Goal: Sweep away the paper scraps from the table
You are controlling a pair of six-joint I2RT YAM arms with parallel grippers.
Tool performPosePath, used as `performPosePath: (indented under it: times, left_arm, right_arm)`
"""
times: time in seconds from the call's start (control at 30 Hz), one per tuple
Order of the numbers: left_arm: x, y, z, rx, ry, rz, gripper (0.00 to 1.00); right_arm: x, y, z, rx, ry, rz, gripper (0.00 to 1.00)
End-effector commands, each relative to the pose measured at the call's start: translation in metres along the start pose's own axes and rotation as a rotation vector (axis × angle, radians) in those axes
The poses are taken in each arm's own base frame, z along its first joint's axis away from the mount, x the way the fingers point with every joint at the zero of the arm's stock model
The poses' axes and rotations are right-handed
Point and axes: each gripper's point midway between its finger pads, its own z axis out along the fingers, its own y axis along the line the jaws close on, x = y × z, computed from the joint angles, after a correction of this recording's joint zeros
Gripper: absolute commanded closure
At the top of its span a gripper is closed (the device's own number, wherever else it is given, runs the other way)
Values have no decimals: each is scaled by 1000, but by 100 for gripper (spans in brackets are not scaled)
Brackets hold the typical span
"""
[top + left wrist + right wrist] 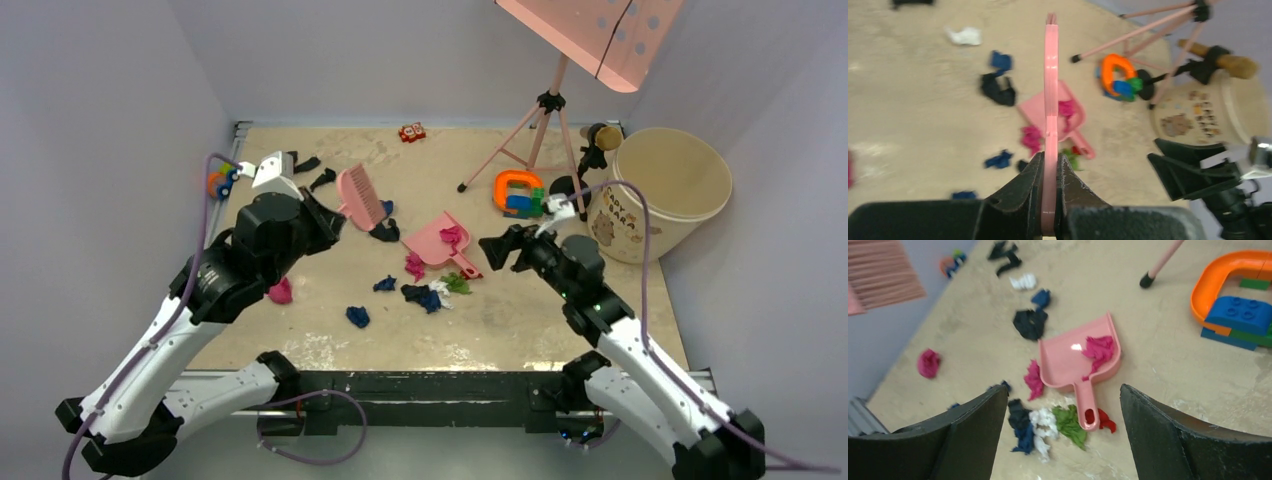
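My left gripper (pixel 322 222) is shut on the handle of a pink brush (pixel 362 198), bristles towards the right; in the left wrist view the handle (pixel 1050 100) runs up from the clamped jaws (pixel 1050 165). A pink dustpan (pixel 440 243) lies mid-table with a magenta scrap (pixel 1099 350) in it. My right gripper (pixel 497 250) hovers open just right of the pan handle (pixel 1087 405), holding nothing. Paper scraps lie around the pan: a green, white and dark blue cluster (pixel 427 294), a magenta one (pixel 1034 380), a black one (pixel 385 232), blue ones (pixel 357 316) and a pink wad (pixel 281 291).
A cream bucket (pixel 665 190) stands on the table at its right edge. A pink tripod stand (pixel 540 130) and an orange-blue toy (pixel 520 192) sit at the back right. A red-white block (pixel 411 131) lies at the far edge, another toy (pixel 220 182) at the left rail.
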Motion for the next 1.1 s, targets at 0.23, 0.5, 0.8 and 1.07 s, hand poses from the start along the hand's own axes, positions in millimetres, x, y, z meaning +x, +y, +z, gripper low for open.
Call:
performPosePath:
  times: [0.23, 0.5, 0.8, 1.07]
  left_arm:
    - [5, 134, -51, -463, 3, 411, 100]
    - [0, 157, -57, -607, 4, 489, 100]
    - [-13, 157, -57, -695, 15, 564, 100]
    - [-20, 152, -56, -671, -7, 576, 100]
  right_arm:
    - [72, 5, 63, 42, 387, -250, 21]
    - [129, -12, 69, 112, 576, -241, 25]
    - [146, -22, 79, 222, 617, -312, 30]
    - [149, -28, 88, 267, 617, -336, 54]
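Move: The dustpan handle lies about 3 cm ahead of the empty right hand, 7 cm left and 20 cm below. Around it, the green scrap is some 4 cm nearer the base and 2 cm farther left, the loose magenta scrap about 11 cm straight left. From the left hand, holding the brush, the far-left magenta scrap lies about level, 17 cm left and 32 cm down; the blue scrap is 7 cm back, 1 cm left. The dustpan handle is what the right hand drops to: about 17 cm down and 7 cm left, slightly forward late on, its fingers tipping from near level to steeply down and half closing until they stand either side of the handle. The left hand keeps its grip on the brush, swinging it some 14 cm left and 8 cm down, a little back, rolling left side up, towards the far-left magenta scrap. ##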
